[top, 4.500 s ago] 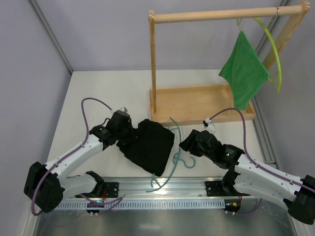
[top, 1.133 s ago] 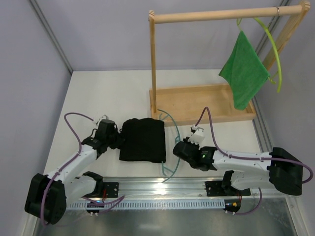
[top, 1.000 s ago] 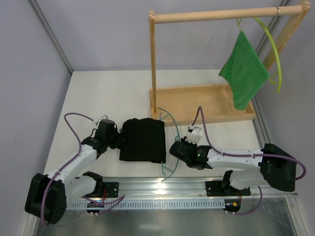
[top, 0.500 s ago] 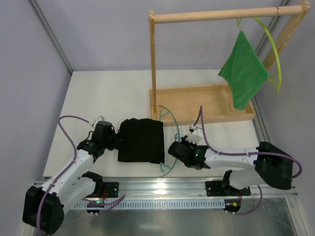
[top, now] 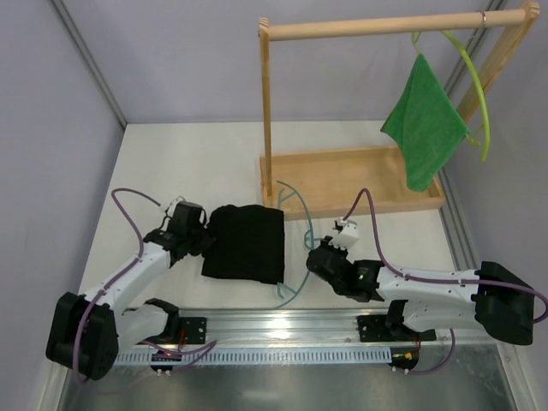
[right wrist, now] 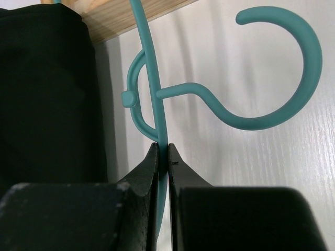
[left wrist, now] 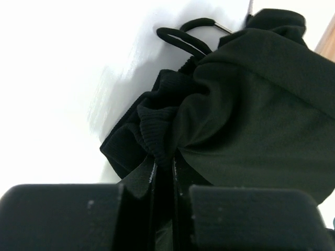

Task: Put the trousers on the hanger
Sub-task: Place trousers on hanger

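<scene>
The black trousers point(top: 247, 244) lie folded on the white table, draped across the teal hanger point(top: 295, 205), whose arms stick out past the fabric at the far and near ends. My left gripper point(top: 202, 241) is shut on the bunched left edge of the trousers point(left wrist: 246, 120); the left gripper point(left wrist: 163, 167) pinches a ribbed fold. My right gripper point(top: 315, 259) is shut on the hanger's arm just below the hook; in the right wrist view the right gripper point(right wrist: 163, 151) clamps the teal hanger point(right wrist: 157, 104), with the trousers point(right wrist: 47, 99) to its left.
A wooden rack with a tray base point(top: 351, 180) and top rail point(top: 385, 26) stands behind. A green cloth point(top: 424, 128) hangs on a yellow-green hanger point(top: 475, 86) at the right. A metal rail point(top: 282, 330) runs along the near edge.
The trousers were drawn left and flattened over the hanger since the earliest frame. In the last half second the right gripper stayed nearly in place with the hanger; the left arm moved a little.
</scene>
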Controlling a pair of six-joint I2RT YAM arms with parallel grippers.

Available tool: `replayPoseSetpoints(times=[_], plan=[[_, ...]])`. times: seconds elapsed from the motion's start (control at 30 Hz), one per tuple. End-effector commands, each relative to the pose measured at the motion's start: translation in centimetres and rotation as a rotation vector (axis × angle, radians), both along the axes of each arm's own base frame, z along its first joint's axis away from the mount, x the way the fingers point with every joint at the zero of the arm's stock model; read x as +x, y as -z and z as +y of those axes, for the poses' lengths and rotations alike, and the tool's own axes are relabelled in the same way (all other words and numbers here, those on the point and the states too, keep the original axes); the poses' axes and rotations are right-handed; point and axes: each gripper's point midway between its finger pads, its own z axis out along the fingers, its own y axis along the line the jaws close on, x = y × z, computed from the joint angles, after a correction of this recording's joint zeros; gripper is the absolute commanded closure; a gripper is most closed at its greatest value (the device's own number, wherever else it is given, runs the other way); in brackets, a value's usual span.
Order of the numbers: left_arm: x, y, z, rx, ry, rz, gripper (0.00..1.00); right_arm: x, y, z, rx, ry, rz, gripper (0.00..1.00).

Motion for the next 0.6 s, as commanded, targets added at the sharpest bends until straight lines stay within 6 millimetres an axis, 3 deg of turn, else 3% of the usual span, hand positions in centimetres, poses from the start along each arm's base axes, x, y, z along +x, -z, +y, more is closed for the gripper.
replayPoseSetpoints(times=[0.0, 0.07, 0.1, 0.17, 0.2, 0.23, 0.3, 0.37, 0.4, 0.47, 0.5, 0.53, 0.57], plan=[[0.0, 1.3, 6.4, 0.265, -0.134, 0.061, 0.91, 0.7, 0.9, -4.8, -0.263, 0.023, -0.061, 0.96], [0.0, 0.6, 5.9, 0.256, -0.098, 0.080, 0.84, 0.6, 0.7, -3.9, -0.237, 0.000, -0.043, 0.96], [0.7, -0.8, 5.0, 0.216, -0.070, 0.051, 0.75, 0.5, 0.7, -3.5, -0.208, 0.001, -0.033, 0.96], [1.5, -3.6, 4.5, 0.206, -0.025, -0.003, 0.68, 0.0, 0.8, -2.4, -0.150, -0.022, 0.000, 0.96], [0.7, -4.3, 4.8, 0.225, -0.009, 0.027, 0.67, -0.1, 0.7, -2.0, -0.130, -0.029, 0.008, 0.96], [1.8, -7.4, 5.1, 0.245, -0.030, -0.032, 0.67, -0.3, 0.7, -1.7, -0.110, -0.032, 0.016, 0.96], [1.2, -10.5, 5.8, 0.283, -0.042, -0.080, 0.65, -0.6, 0.1, -1.1, -0.079, -0.054, 0.023, 0.96], [1.4, -13.9, 4.7, 0.229, -0.006, -0.181, 0.62, -0.7, -0.3, -1.1, -0.073, -0.064, 0.019, 0.96], [2.0, -15.0, 3.4, 0.176, 0.046, -0.243, 0.62, -0.7, -0.6, -1.2, -0.073, -0.064, 0.012, 0.96], [1.5, -14.9, -0.8, 0.000, 0.202, -0.273, 0.62, -0.6, -1.3, -1.3, -0.070, -0.069, 0.001, 0.96], [2.6, -16.3, -3.1, -0.094, 0.270, -0.360, 0.63, -0.6, -1.7, -1.1, -0.064, -0.072, -0.003, 0.96], [2.4, -15.8, -4.8, -0.169, 0.324, -0.363, 0.64, -0.6, -1.8, -1.1, -0.065, -0.077, -0.001, 0.96], [1.4, -13.9, -6.8, -0.267, 0.404, -0.307, 0.66, -0.7, -1.9, -1.1, -0.072, -0.079, 0.001, 0.96]])
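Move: The left fingers are still shut on the left edge of the folded trousers, whose middle lies about 9 cm to this hand's right, level fore and aft and some 2 cm lower; the hanger's middle is about 21 cm to its right, and the foot of the rack's left post 14 cm right and 12 cm ahead. From the right hand, which holds the hanger, the trousers' middle is roughly 15 cm left, 3 cm ahead and 3 cm lower. The left fingers open to about a third and let go of the trousers' left edge, then the hand rises fast and clear by about 16 cm, easing some 3 cm forward while swinging a little left and back right, the fingers tipping outward by roughly 20 degrees. The right hand keeps its pinch on the hanger beside the hook and draws slightly to the right and back. ##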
